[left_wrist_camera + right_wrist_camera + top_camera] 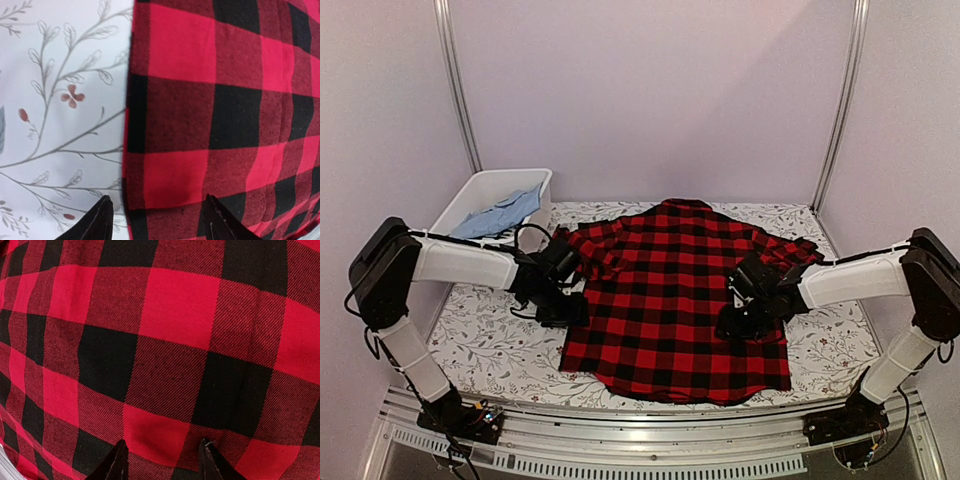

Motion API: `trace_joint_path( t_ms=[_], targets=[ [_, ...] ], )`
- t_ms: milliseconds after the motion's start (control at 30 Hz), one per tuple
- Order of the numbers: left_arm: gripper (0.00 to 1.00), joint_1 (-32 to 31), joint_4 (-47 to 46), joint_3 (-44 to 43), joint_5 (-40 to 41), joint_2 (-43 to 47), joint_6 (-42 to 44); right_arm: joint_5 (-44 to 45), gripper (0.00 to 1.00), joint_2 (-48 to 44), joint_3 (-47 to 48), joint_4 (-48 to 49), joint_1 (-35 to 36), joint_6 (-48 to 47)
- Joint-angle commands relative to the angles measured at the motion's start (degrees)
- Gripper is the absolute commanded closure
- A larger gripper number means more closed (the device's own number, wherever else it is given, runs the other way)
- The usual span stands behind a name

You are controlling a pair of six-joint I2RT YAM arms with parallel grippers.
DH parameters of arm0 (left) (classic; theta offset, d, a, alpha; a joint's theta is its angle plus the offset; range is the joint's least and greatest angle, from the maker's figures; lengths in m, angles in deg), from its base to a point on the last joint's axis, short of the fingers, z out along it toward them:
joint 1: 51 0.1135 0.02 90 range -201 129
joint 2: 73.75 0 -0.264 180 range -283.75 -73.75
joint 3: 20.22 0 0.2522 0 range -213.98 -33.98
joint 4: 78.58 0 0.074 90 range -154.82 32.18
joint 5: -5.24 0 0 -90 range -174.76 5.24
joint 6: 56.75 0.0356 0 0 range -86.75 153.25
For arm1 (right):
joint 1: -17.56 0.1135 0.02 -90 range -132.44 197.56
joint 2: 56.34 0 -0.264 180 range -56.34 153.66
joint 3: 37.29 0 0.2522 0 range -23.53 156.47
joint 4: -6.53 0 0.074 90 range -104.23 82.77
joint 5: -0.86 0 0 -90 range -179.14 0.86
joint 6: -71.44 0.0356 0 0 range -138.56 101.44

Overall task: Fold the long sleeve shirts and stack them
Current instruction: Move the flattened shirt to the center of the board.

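Note:
One of the long sleeve shirts (670,290), in red-and-black buffalo check, lies spread flat in the middle of the floral table cover, collar to the far side and sleeves folded in. My left gripper (563,305) is low over the shirt's left edge. In the left wrist view the left gripper (157,220) has its jaws apart, one fingertip (97,222) over the table cover and the other on the shirt (210,100). My right gripper (740,322) sits over the right side of the shirt. The right wrist view shows the right gripper (162,460) open above flat cloth (165,340).
A white plastic bin (480,188) at the back left holds a light blue garment (502,212). The floral table cover (485,340) shows on both sides of the shirt. Pale walls with metal posts (458,85) close in the table.

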Motion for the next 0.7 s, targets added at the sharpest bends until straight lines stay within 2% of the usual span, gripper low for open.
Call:
trace_joint_path(
  t_ms=[0, 333, 467, 667],
  targets=[
    [0.39, -3.98, 0.8, 3.81, -0.4, 0.48, -4.46, -1.75, 0.53, -0.4, -7.38, 0.03, 0.22, 2.02],
    [0.42, -11.59, 3.02, 8.8, -1.86, 5.83, -10.93, -2.23, 0.53, -11.15, -15.72, -5.66, 1.89, 8.29],
    [0.42, -11.85, 7.11, 6.61, 1.29, 8.16, -10.62, 0.11, 0.53, -13.29, -12.61, -9.38, 1.89, 8.11],
    [0.42, -8.7, 10.76, -3.74, 8.39, 6.8, -4.19, 3.5, 0.51, -13.27, -2.98, -10.82, 1.87, 4.52]
  ],
)
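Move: The shirt lies flat just under both my half-open grippers. Its middle is about 12 cm ahead and 18 cm right of my left hand, which is at its left edge, and some 14 cm ahead and 9 cm left of my right hand. The near hem's middle is about 20 cm back and 18 cm right of my left hand. From that hand, the folded left sleeve is around 25 cm ahead and 1 cm left, and the white bin 28 cm ahead, 23 cm left. With the fingertips of both hands down on the shirt, I drag it back towards myself, my left hand drawing about 7 cm and my right about 5 cm, with my right hand also sliding nearly 4 cm to the right. At the end I ease both up, my left rising about 1 cm and starting forward again. My grippers stay partly open. ##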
